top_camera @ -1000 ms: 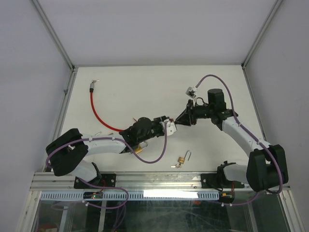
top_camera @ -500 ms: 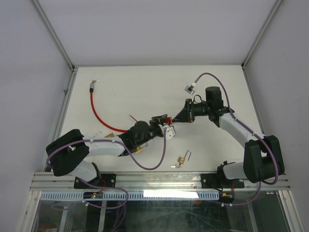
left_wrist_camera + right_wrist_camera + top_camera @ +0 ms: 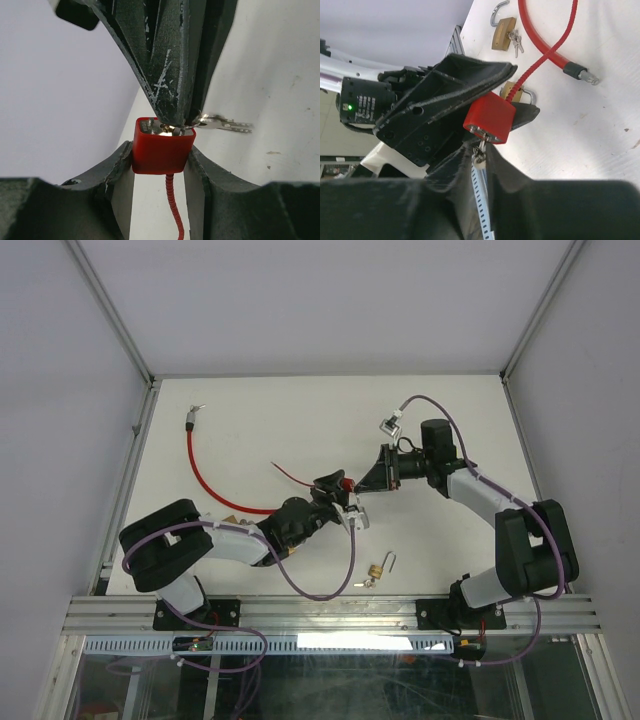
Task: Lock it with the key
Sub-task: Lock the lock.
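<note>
A red lock (image 3: 162, 145) with a red cable (image 3: 545, 45) trailing from it sits between the fingers of my left gripper (image 3: 160, 155), which is shut on its sides. It is held off the table near the middle (image 3: 347, 485). A key (image 3: 481, 147) sticks in the lock's silver face. My right gripper (image 3: 481, 155) comes from the right and is shut on the key's head, its fingertips (image 3: 170, 75) touching the lock's face. A spare key (image 3: 225, 123) hangs off the same ring.
A brass padlock (image 3: 378, 568) with keys lies near the front edge. A second brass padlock (image 3: 512, 92) lies under the left arm. Another, thicker red cable's metal end (image 3: 190, 418) rests at the far left.
My left arm has swung its forearm round and kept the lock held up, the cable trailing from it. The right gripper has moved slightly left and closed on the key.
</note>
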Robot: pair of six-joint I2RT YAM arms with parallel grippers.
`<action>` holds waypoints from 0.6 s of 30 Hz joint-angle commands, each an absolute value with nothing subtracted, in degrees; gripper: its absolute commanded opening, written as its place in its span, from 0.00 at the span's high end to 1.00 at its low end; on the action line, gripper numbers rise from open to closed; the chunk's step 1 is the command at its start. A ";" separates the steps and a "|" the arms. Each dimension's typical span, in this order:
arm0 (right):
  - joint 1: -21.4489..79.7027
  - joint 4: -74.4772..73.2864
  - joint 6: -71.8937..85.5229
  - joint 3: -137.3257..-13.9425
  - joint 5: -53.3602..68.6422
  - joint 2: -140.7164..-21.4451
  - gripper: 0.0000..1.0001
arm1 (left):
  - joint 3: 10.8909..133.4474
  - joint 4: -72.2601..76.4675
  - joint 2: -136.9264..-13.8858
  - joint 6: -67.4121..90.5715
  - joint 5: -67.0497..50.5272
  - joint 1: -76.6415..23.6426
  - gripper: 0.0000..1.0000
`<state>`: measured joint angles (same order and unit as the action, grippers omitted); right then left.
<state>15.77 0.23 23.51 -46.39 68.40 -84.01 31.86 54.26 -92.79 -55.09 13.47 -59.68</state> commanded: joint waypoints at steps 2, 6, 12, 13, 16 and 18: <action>14.59 0.64 25.90 -48.60 71.57 -81.87 0.63 | 31.73 62.74 -91.65 -54.44 14.64 -59.68 1.00; 13.28 -8.50 15.96 -51.35 68.43 -79.77 0.42 | 31.13 59.96 -89.65 -51.21 12.18 -59.68 1.00; 10.60 -16.82 0.98 -53.75 66.88 -73.08 0.33 | 30.68 50.97 -84.85 -45.47 7.58 -59.60 1.00; 10.48 -16.99 -1.76 -53.36 66.85 -71.67 0.33 | 30.72 49.63 -84.03 -44.38 6.76 -59.59 1.00; 10.50 -16.64 -13.24 -50.50 70.20 -65.74 0.32 | 31.42 44.99 -82.35 -40.65 2.81 -59.38 1.00; 10.92 -16.77 -24.68 -47.18 73.12 -61.16 0.30 | 32.51 40.86 -79.88 -38.06 -0.94 -59.12 1.00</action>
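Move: The key is right at your right fingertips, about 1 cm left of the hand point, standing in the red lock, whose body is 3 cm to the left. From the left hand, which still grips the red lock, the key is some 3 cm right and 1 cm back. Roughly 14 cm below the right hand, the small brass padlock lies 14 cm back and 3 cm right, the red hose's tip 9 cm left, neither ahead nor back. Open the right fingers to about two-thirds and let go of the key, then take that hand up and away to the right of the red lock, roughly 5 cm up and 3–4 cm right, rotating it back nearly 30 degrees as it climbs. Keep the left gripper shut on the lock and, once the right fingers are clear, draw it back some 2 cm, tipping slightly down. ##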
